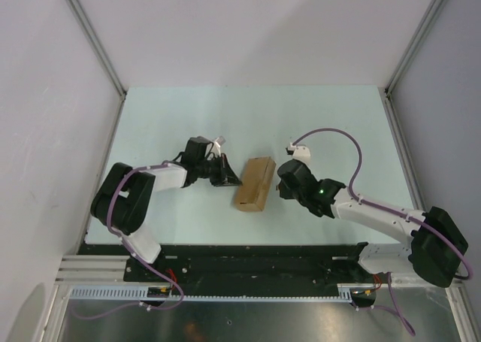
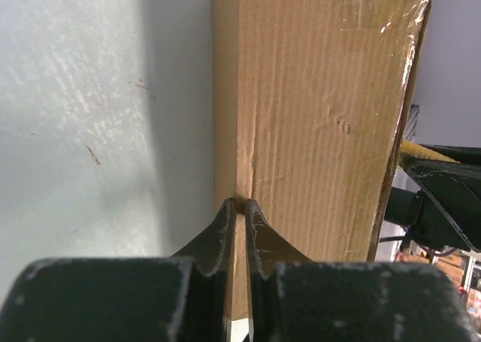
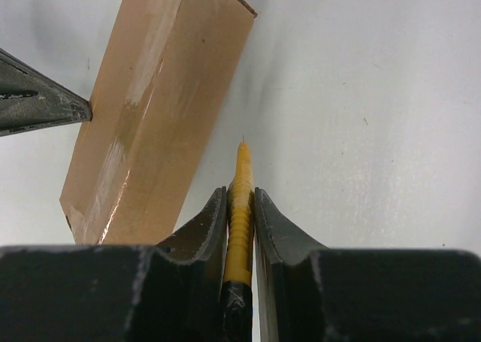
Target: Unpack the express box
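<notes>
The express box (image 1: pixel 254 184) is an oblong brown carton lying flat mid-table, with clear tape along its top. My left gripper (image 1: pixel 231 180) is shut and empty, its tips pressed against the box's left long side. In the left wrist view the gripper (image 2: pixel 239 204) touches the box (image 2: pixel 316 116) at its upper edge. My right gripper (image 1: pixel 280 179) sits just right of the box and is shut on a yellow-and-black utility knife (image 3: pixel 242 169). The knife points forward over the table beside the box (image 3: pixel 158 109), apart from it. The right gripper (image 3: pixel 240 193) holds the knife upright on edge.
The pale table (image 1: pixel 316 124) is enclosed by white walls with metal posts at the back corners. A purple cable (image 1: pixel 338 135) loops above the right wrist. A black rail (image 1: pixel 248 255) runs along the near edge. The left fingertip (image 3: pixel 45 105) shows in the right wrist view.
</notes>
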Robot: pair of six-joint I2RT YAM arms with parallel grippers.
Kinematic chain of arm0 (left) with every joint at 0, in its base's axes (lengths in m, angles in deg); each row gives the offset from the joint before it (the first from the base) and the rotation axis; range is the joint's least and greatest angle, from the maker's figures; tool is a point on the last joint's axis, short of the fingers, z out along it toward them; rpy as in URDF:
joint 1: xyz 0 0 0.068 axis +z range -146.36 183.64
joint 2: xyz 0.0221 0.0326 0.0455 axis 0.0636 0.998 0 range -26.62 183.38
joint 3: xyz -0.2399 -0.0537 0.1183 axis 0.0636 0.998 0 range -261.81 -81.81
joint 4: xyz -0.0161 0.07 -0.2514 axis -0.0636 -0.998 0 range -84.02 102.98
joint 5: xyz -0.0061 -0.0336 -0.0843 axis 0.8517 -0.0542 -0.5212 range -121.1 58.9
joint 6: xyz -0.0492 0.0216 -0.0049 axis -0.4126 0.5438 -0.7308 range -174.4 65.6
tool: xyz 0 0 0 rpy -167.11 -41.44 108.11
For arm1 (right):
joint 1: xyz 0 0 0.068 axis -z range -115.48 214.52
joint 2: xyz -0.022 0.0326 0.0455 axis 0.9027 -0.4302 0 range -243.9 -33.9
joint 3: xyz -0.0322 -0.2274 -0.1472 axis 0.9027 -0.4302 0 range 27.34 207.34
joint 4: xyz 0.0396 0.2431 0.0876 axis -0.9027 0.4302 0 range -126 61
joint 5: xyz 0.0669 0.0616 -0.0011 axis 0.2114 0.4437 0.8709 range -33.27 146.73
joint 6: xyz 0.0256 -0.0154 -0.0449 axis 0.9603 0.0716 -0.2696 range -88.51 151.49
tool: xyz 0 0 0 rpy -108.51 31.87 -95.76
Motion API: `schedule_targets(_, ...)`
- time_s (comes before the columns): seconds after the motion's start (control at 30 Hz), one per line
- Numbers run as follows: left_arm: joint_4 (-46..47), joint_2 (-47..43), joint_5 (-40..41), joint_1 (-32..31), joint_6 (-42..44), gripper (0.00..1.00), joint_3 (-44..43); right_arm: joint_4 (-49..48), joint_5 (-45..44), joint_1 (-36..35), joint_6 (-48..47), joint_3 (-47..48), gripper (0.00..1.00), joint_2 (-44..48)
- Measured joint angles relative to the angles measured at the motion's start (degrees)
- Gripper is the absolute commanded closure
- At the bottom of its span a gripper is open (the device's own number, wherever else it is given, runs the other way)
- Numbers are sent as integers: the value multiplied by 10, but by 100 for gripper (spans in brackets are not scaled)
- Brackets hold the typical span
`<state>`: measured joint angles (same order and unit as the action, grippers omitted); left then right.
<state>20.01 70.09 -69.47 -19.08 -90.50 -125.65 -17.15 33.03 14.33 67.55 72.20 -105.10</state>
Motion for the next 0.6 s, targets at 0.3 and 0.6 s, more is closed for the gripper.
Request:
schedule_targets(0.3, -18, -3, 25, 4, 2, 92, 0, -84, 24, -29, -29, 0, 100, -45)
schedule_targets(0.6, -89, -5, 68, 3, 21, 90, 15, -127, 37, -54, -40, 5, 100, -79)
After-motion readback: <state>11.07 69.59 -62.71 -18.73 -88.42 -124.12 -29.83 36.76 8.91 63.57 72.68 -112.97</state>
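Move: The box lies, tipped a little to the left, between my hands. Its middle is about 4 cm to the right of my left fingertips, roughly level fore and aft and some 2 cm lower; those fingers are at its left long edge. The knife in my right hand is about 11 cm to the right of my left hand and slightly higher. From my right hand the box's middle lies about 7 cm left, 2 cm ahead and 5 cm down. I bring my right hand about 6 cm left to the box's right side, sinking slightly and turning some 10 degrees counter-clockwise, still holding the knife. My left hand, fingers staying nearly shut, starts at the box's left edge, eases left, then drops about 3 cm, going left and a little back, down beside the box. ##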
